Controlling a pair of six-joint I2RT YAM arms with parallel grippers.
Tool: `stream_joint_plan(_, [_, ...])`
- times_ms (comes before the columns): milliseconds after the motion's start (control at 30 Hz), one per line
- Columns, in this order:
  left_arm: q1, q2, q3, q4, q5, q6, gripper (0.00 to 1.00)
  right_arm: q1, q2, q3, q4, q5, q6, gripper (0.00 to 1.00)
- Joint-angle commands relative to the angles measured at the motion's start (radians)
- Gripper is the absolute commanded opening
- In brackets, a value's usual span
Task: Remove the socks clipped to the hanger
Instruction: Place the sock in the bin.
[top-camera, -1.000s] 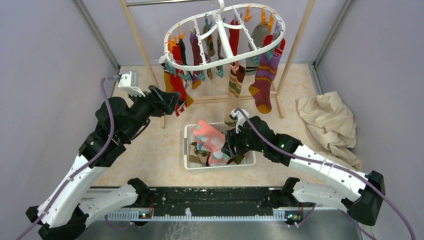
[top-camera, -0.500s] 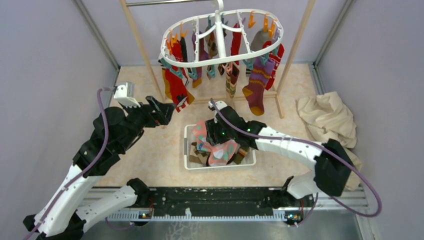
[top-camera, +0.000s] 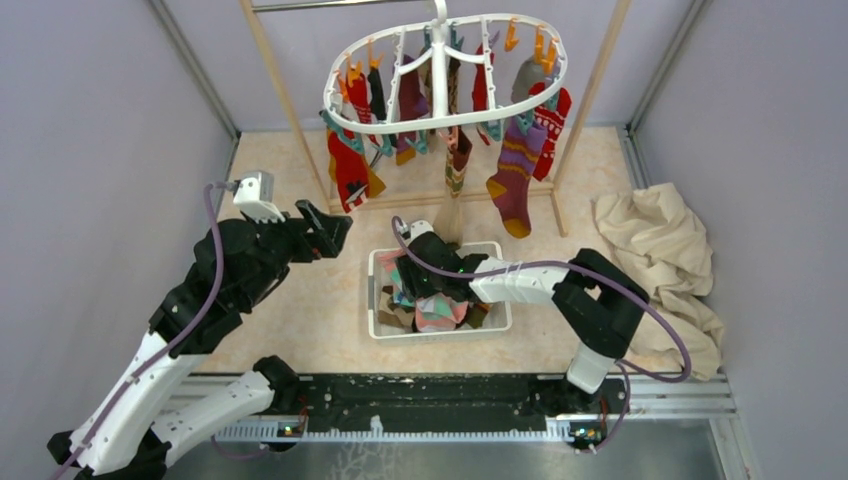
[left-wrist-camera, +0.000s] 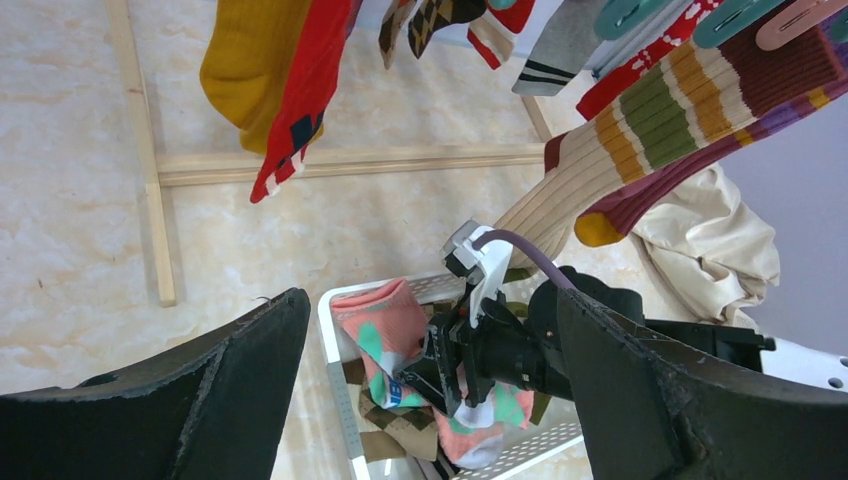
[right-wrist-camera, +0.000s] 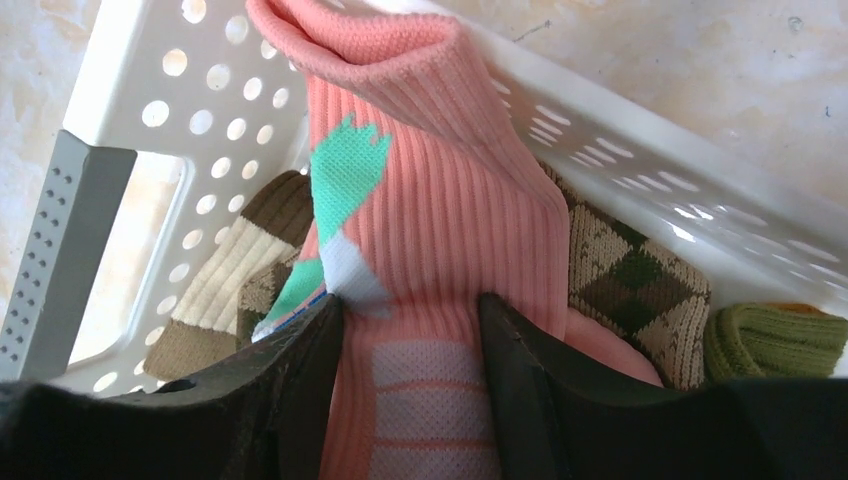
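Observation:
The white oval hanger (top-camera: 440, 122) hangs at the back with several socks clipped to it, among them a red sock (top-camera: 345, 170) and a purple striped sock (top-camera: 515, 175). My left gripper (top-camera: 325, 228) stands wide open and empty, below and left of the red sock (left-wrist-camera: 300, 110). In the left wrist view, the left gripper (left-wrist-camera: 430, 300) looks down at the white basket (left-wrist-camera: 335, 370). My right gripper (top-camera: 410, 275) reaches into the basket (top-camera: 375, 300). In its own view the right gripper (right-wrist-camera: 410, 310) is part open around a pink sock (right-wrist-camera: 430, 200) with green and white patches.
A wooden pole rack (top-camera: 275, 85) carries the hanger, with its base bar (left-wrist-camera: 350, 160) on the floor. A beige cloth (top-camera: 660, 245) lies at the right. The basket (right-wrist-camera: 110, 60) also holds a brown argyle sock (right-wrist-camera: 630, 275) and a green sock (right-wrist-camera: 775, 340).
My left gripper opened fully and drew back down-left from the red sock. The hanger swung back. My right gripper moved down into the basket to the pink sock.

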Motion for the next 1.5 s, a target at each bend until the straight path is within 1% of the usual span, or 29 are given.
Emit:
stream_joint_plan(0, [-0.004, -0.015, -0.01, -0.011, 0.007, -0.019, 0.99, 0.041, 0.038, -0.083, -0.014, 0.019, 0.047, 0.53])
stream_joint_plan(133, [-0.005, -0.013, -0.016, -0.008, 0.005, -0.019, 0.99, 0.046, -0.03, -0.071, -0.046, 0.04, 0.033, 0.54])
stream_joint_plan(433, [-0.005, -0.015, -0.014, -0.008, -0.016, -0.007, 0.99, 0.048, -0.286, 0.076, -0.228, 0.09, -0.058, 0.57])
stream_joint_plan(567, [-0.004, -0.014, -0.024, -0.006, -0.024, -0.002, 0.99, 0.047, -0.388, 0.052, -0.258, 0.08, -0.04, 0.57])
stream_joint_plan(733, [-0.004, 0.004, -0.034, 0.01, -0.051, 0.011, 0.99, 0.052, -0.477, -0.068, -0.261, 0.069, 0.004, 0.57])
stream_joint_plan(933, [-0.004, 0.068, -0.021, 0.028, -0.101, 0.045, 0.99, 0.065, -0.5, -0.201, -0.208, 0.047, 0.049, 0.56])
stream_joint_plan(1133, [0.01, 0.147, 0.018, 0.075, -0.145, 0.096, 0.99, 0.067, -0.43, -0.296, -0.087, 0.056, 0.081, 0.56])
stream_joint_plan(1233, [0.032, 0.18, 0.022, 0.11, -0.154, 0.121, 0.99, 0.067, -0.404, -0.282, -0.088, 0.062, 0.08, 0.55])
stream_joint_plan(1300, [0.067, 0.195, 0.023, 0.123, -0.121, 0.125, 0.99, 0.07, -0.437, -0.25, -0.118, 0.09, 0.066, 0.55])
stream_joint_plan(1367, [0.09, 0.202, 0.021, 0.127, -0.088, 0.123, 0.99, 0.075, -0.486, -0.197, -0.17, 0.145, 0.041, 0.56])
stream_joint_plan(1467, [0.094, 0.198, 0.01, 0.126, -0.074, 0.119, 0.99, 0.079, -0.547, -0.103, -0.24, 0.24, -0.016, 0.57])
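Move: The right hand is down in the bin, half-open fingertips on the pink sock; its toe end, where the hand goes next, lies about 5 cm back, 6 cm right and slightly lower. The brown sock lies roughly 5 cm back and 3 cm left of the hand, the green striped sock some 6 cm back and 13 cm right. From the left hand, the toe end is about 3 cm back, 19 cm right and 31 cm down. The right hand lifts off the pink sock in the bin, rising some 12 cm while drawing back and right, then comes down over the sock's toe end, about 10 cm back-right of where it began, and starts to rise again, its fingers staying half open. Later the left hand, wide open, eases about 6 cm forward and 4 cm down towards the hanging red sock, rolling slightly. ##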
